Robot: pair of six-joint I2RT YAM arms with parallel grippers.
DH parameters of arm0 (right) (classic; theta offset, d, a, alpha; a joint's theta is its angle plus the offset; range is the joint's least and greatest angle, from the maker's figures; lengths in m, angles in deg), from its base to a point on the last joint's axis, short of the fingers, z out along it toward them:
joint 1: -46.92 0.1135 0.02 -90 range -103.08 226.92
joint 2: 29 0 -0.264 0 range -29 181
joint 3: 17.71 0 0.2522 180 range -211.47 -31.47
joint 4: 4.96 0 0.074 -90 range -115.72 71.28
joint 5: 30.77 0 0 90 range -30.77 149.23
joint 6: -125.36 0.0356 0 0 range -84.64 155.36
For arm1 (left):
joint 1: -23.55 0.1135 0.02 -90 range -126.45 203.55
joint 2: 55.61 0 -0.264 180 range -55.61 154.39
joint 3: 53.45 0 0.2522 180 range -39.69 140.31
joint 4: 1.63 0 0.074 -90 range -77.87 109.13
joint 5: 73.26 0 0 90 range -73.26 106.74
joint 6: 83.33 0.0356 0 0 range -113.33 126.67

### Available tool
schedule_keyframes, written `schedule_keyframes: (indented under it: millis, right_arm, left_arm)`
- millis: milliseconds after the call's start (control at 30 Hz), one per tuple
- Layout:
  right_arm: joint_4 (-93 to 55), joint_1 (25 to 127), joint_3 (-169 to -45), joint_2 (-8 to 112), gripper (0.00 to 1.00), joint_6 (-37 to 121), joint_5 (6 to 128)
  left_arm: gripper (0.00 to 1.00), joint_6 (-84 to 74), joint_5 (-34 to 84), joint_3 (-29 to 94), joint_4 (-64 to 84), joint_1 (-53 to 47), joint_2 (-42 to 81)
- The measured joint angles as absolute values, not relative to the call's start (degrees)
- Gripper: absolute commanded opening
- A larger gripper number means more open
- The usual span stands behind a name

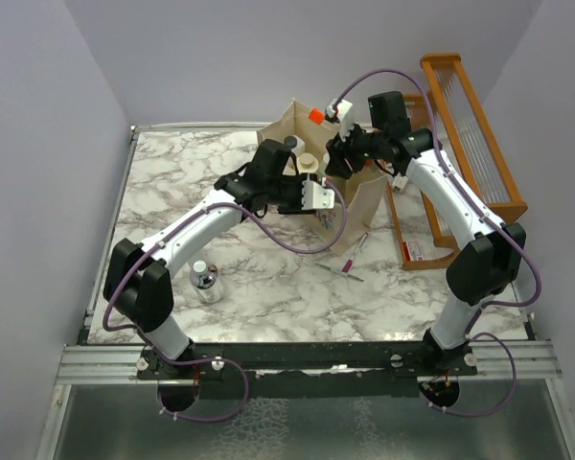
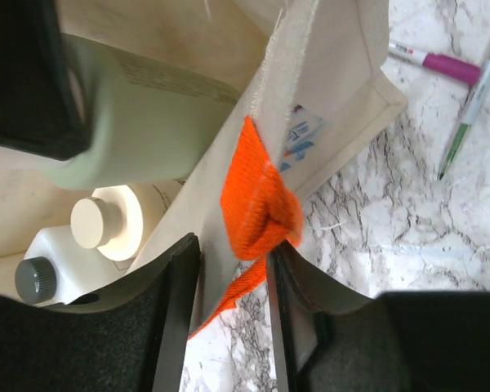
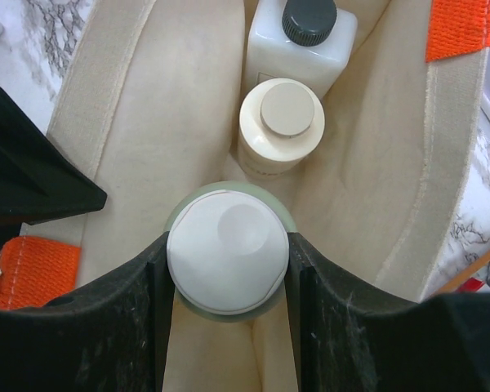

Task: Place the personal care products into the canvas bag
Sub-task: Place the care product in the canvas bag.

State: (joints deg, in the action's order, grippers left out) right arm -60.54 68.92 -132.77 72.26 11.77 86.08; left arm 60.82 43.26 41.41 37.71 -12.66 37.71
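Observation:
The canvas bag (image 1: 362,203) stands upright at the table's far middle. My right gripper (image 3: 229,245) is shut on the white cap of the pale green bottle (image 3: 227,260) and holds it upright inside the bag's mouth. Below it in the bag (image 3: 131,122) stand a beige bottle (image 3: 282,122) and a white bottle with a dark cap (image 3: 304,37). My left gripper (image 2: 234,245) is partly open around the bag's near rim (image 2: 343,98) and its orange handle (image 2: 257,204). A short clear bottle with a chrome cap (image 1: 206,283) stands on the table near the left arm.
An orange wooden slatted rack (image 1: 465,134) lies at the back right, close to the right arm. Two pens (image 1: 350,259) lie on the marble in front of the bag, a pink one (image 2: 441,65) and a green one (image 2: 472,102). Grey walls enclose the table.

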Motion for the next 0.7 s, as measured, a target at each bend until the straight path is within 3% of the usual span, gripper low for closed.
schedule_keyframes:
  millis: [200,700]
  right_arm:
    - [-60.1,68.9,-132.5,72.3,0.01,11.8,86.3]
    - [-51.8,68.9,-125.8,72.7,0.01,11.5,88.6]
  left_arm:
    - [0.17,63.8,42.8,39.4,38.2,-12.7,36.7]
    - [0.17,70.1,42.3,37.0,40.0,-12.7,34.5]
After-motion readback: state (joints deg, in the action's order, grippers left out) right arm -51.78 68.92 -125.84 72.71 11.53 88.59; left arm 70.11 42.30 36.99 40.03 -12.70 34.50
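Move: The left hand, half closed, straddles the near rim of the canvas bag at its orange handle tab, about 1 cm to its right and 1 cm below; the green bottle in the right hand is some 5 cm ahead, 4 cm right and 5 cm below. The right hand is above the bag, whose middle is roughly 2 cm ahead, 3 cm left and 10 cm below. From the right hand, the cream bottle stands about 1 cm ahead, 6 cm left, the white bottle 5 cm ahead, 10 cm left, both some 10 cm lower. Closing on the bag's near rim at the orange handle tab, the left fingers pinch it and draw it left, back and slightly down, about 2 cm in all, with a small wrist turn. The right hand keeps its grip on the green bottle's cap end, holds almost still at first, then lowers it nearly 3 cm into the bag beside the cream bottle, drifting a little left late on. ##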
